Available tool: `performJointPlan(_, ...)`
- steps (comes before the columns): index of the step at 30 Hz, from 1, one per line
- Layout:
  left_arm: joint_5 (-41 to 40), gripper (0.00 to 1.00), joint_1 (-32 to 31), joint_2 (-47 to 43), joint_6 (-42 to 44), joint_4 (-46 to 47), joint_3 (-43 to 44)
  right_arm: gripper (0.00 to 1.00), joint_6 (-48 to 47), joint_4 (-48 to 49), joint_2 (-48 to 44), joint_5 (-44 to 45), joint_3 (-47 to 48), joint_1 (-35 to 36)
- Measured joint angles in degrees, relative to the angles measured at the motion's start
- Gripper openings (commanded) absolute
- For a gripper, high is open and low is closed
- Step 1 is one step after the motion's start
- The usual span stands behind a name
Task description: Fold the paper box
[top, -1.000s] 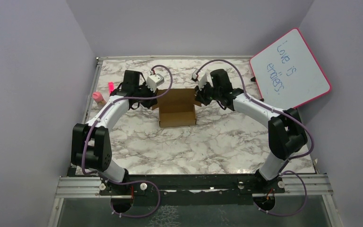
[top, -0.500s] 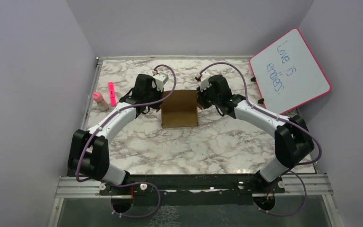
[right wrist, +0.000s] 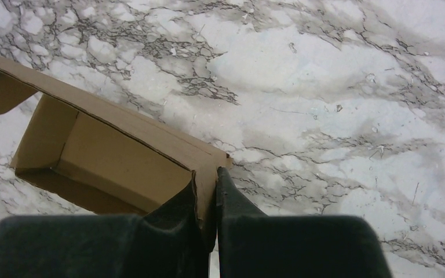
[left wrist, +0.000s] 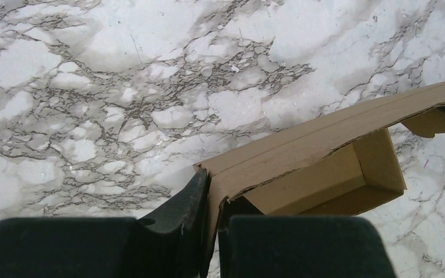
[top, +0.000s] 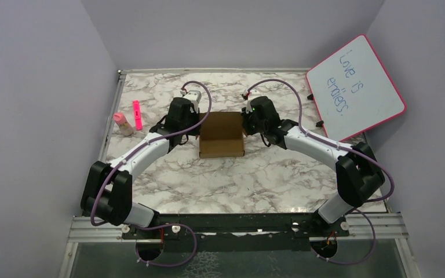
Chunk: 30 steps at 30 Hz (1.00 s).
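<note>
The paper box (top: 222, 134) is a small brown cardboard carton, open at the top, standing on the marble table between my two arms. My left gripper (top: 197, 124) is at its raised lid's left side flap and my right gripper (top: 246, 120) at the lid's right side flap. In the left wrist view the left gripper (left wrist: 214, 194) is shut on that thin cardboard flap, with the inside of the paper box (left wrist: 324, 174) to the right. In the right wrist view the right gripper (right wrist: 207, 180) pinches the opposite flap, the hollow of the paper box (right wrist: 110, 156) lying to the left.
A pink-framed whiteboard (top: 356, 86) leans at the back right. A pink marker (top: 137, 114) and a small pink-capped bottle (top: 121, 123) lie by the table's left edge. The marble tabletop (top: 237, 179) stretches in front of the carton.
Both wrists have closed in on the carton's sides, the left one swinging right and nearer. The left side flap that stuck out now stands against the box, which shifted slightly right.
</note>
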Motion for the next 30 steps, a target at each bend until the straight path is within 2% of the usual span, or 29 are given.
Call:
performJointPlan(6,-2.3,0.16,-0.8,-1.1,-4.4,2.0,-1.8,0.15,3.0,0.9,0.0,2.4,-0.4,0.7)
performJointPlan(11,-3.9,0.18,-1.5,-2.8,-7.7,3.2,-3.5,0.24,4.7,2.0,-0.5,4.4,-1.3,1.6)
performJointPlan(16,-4.6,0.23,-2.3,-3.3,-11.0,5.9,-4.7,0.27,6.2,4.2,-1.9,5.3,-3.2,2.0)
performJointPlan(22,-5.4,0.38,-2.6,-3.3,-13.0,7.9,-5.5,0.32,7.3,5.2,-1.9,6.1,-4.4,2.1)
performJointPlan(27,-8.2,0.48,-2.7,-6.1,-12.2,8.1,-7.1,0.49,5.6,7.8,-3.3,6.6,-7.5,2.2)
performJointPlan(30,-9.9,0.51,-2.7,-9.2,-11.0,8.2,-9.3,0.55,3.1,10.4,-5.5,6.3,-10.8,2.2)
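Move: The lid of the box stands up behind the open tray, and each hand pinches the ears at its own end of it. From the left hand, the lid's middle lies about 8 cm to the right, 1 cm ahead and some 2 cm down; the tray's middle is also 8 cm right, about 4 cm back and 8 cm below. From the right hand, the lid's middle lies about 8 cm left, 1 cm ahead and 2 cm down, the tray's 8 cm left, 4 cm back and 8 cm below. Both hands let go of the lid's ears, the fingers parting from nearly shut to about half open, while the left wrist rolls its left side down and turns some 10 degrees counter-clockwise, the right a little clockwise. The left hand first slips about 1 cm to the right, then rises about 2 cm, eases back and swings out left, while the right hand draws back and out to the right by a good 1 cm each, most of it near the end. ##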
